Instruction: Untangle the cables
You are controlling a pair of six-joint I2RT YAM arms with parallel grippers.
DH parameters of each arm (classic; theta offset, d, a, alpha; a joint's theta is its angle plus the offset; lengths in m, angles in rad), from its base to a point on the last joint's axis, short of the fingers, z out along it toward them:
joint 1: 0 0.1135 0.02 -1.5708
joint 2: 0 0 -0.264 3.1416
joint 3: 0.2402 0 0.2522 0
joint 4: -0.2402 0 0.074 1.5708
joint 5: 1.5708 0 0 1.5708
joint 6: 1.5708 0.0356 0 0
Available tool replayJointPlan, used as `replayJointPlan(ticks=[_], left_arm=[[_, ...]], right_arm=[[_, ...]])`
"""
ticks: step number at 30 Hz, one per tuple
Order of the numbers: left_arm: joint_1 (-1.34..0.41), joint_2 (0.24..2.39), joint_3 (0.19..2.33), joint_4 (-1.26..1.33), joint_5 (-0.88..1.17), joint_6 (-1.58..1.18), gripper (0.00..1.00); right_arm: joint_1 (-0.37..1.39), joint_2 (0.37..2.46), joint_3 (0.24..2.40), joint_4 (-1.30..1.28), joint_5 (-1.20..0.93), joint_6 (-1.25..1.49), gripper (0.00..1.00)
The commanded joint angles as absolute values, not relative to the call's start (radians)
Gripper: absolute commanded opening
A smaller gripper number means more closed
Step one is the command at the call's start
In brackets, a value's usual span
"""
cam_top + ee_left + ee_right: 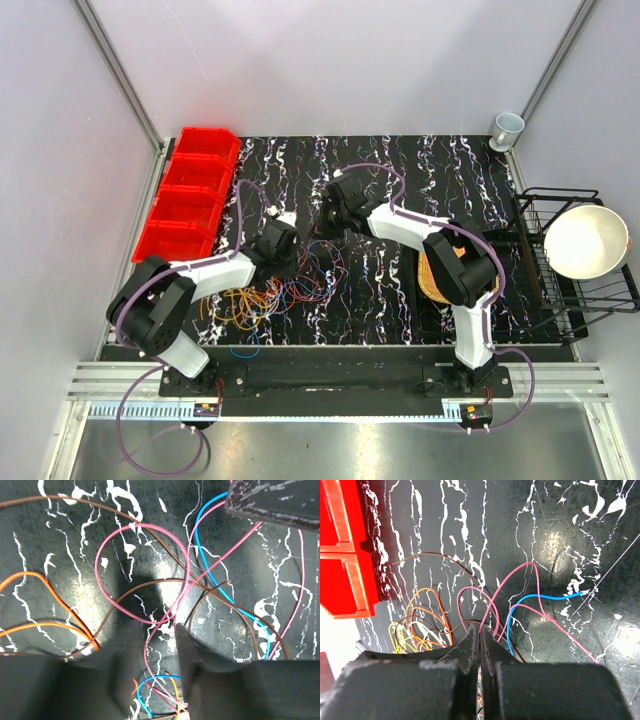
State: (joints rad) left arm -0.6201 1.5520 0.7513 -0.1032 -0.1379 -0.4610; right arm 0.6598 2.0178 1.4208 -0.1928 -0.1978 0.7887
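Note:
The cables (268, 292) lie tangled on the black marbled table between the arms. My left gripper (157, 626) hangs low over them, open with a narrow gap. A pink cable (145, 524) loops ahead and runs down between its fingers; blue (196, 540), orange (30, 573) and brown strands lie around. In the top view the left gripper (283, 248) is at the tangle's upper edge. My right gripper (322, 228) is just beyond it. Its jaws (481, 629) are shut on a pink cable (505, 587) that rises from the tips. Blue (545, 596), orange (427, 590) and yellow (395, 635) strands spread below.
Red bins (190, 200) line the table's left side and show in the right wrist view (340, 555). A black wire rack (570, 290) with a white bowl (585, 240) stands right. A cup (507, 128) is at the far right corner.

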Motion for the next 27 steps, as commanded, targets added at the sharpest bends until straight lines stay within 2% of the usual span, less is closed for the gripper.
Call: replayJointPlan(ticks=[1,3,4,5,11,14,18,19,21,22,27], left_arm=[[-0.620,1.580,0.782,-0.058,-0.104,-0.457,0.21],[-0.621,1.583,0.782,-0.061,-0.106,-0.459,0.13],[-0.621,1.580,0.781,-0.061,-0.107,-0.459,0.02],[-0.623,1.577,0.781,-0.066,-0.110,-0.460,0.00],[-0.623,1.520,0.848,-0.168,-0.152,-0.457,0.00],[-0.623,1.479,0.923,-0.271,-0.175,-0.446,0.00],[-0.615,1.407,1.005,-0.395,-0.213,-0.437,0.00],[-0.614,1.393,1.044,-0.419,-0.219,-0.433,0.00],[-0.603,1.358,1.087,-0.486,-0.235,-0.419,0.00],[-0.598,1.348,1.132,-0.508,-0.239,-0.413,0.00],[-0.561,1.293,1.301,-0.668,-0.288,-0.364,0.00]], right_arm=[[0.658,2.025,1.433,-0.160,-0.213,0.776,0.00],[0.658,2.022,1.431,-0.158,-0.213,0.776,0.00],[0.658,2.020,1.431,-0.160,-0.215,0.775,0.00],[0.660,2.017,1.430,-0.160,-0.215,0.775,0.00],[0.657,1.996,1.417,-0.156,-0.222,0.769,0.00],[0.647,1.964,1.401,-0.156,-0.219,0.761,0.10],[0.623,1.881,1.364,-0.158,-0.203,0.752,0.42],[0.617,1.862,1.353,-0.156,-0.196,0.749,0.56],[0.595,1.810,1.319,-0.158,-0.183,0.741,0.62],[0.589,1.795,1.307,-0.158,-0.176,0.739,0.68],[0.545,1.689,1.227,-0.156,-0.153,0.732,0.78]])
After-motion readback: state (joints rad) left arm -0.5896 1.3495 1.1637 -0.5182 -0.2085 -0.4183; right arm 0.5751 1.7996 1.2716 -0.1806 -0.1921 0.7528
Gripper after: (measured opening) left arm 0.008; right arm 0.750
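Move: At the left hand, a strand of the pink cable lies between the still-open fingers, about 1 cm below the hand point. The orange cables are some 8 cm to its left and 4 cm back, and the blue cable is roughly 7 cm to its right and 1 cm ahead, both near the table. The right hand already holds pink cable at its fingertips, with the blue cable about 7 cm back and 2 cm right of it, some 3 cm lower. The left fingers shut on the pink strand just above the table and pinch it, hold low for a moment, then carry it up about 17 cm and a little forward, the fingertips swinging slightly outward. The right hand stays put with its cable until the left begins to rise, then opens, lets go, and backs off some 5 cm to the right while climbing about as much. ##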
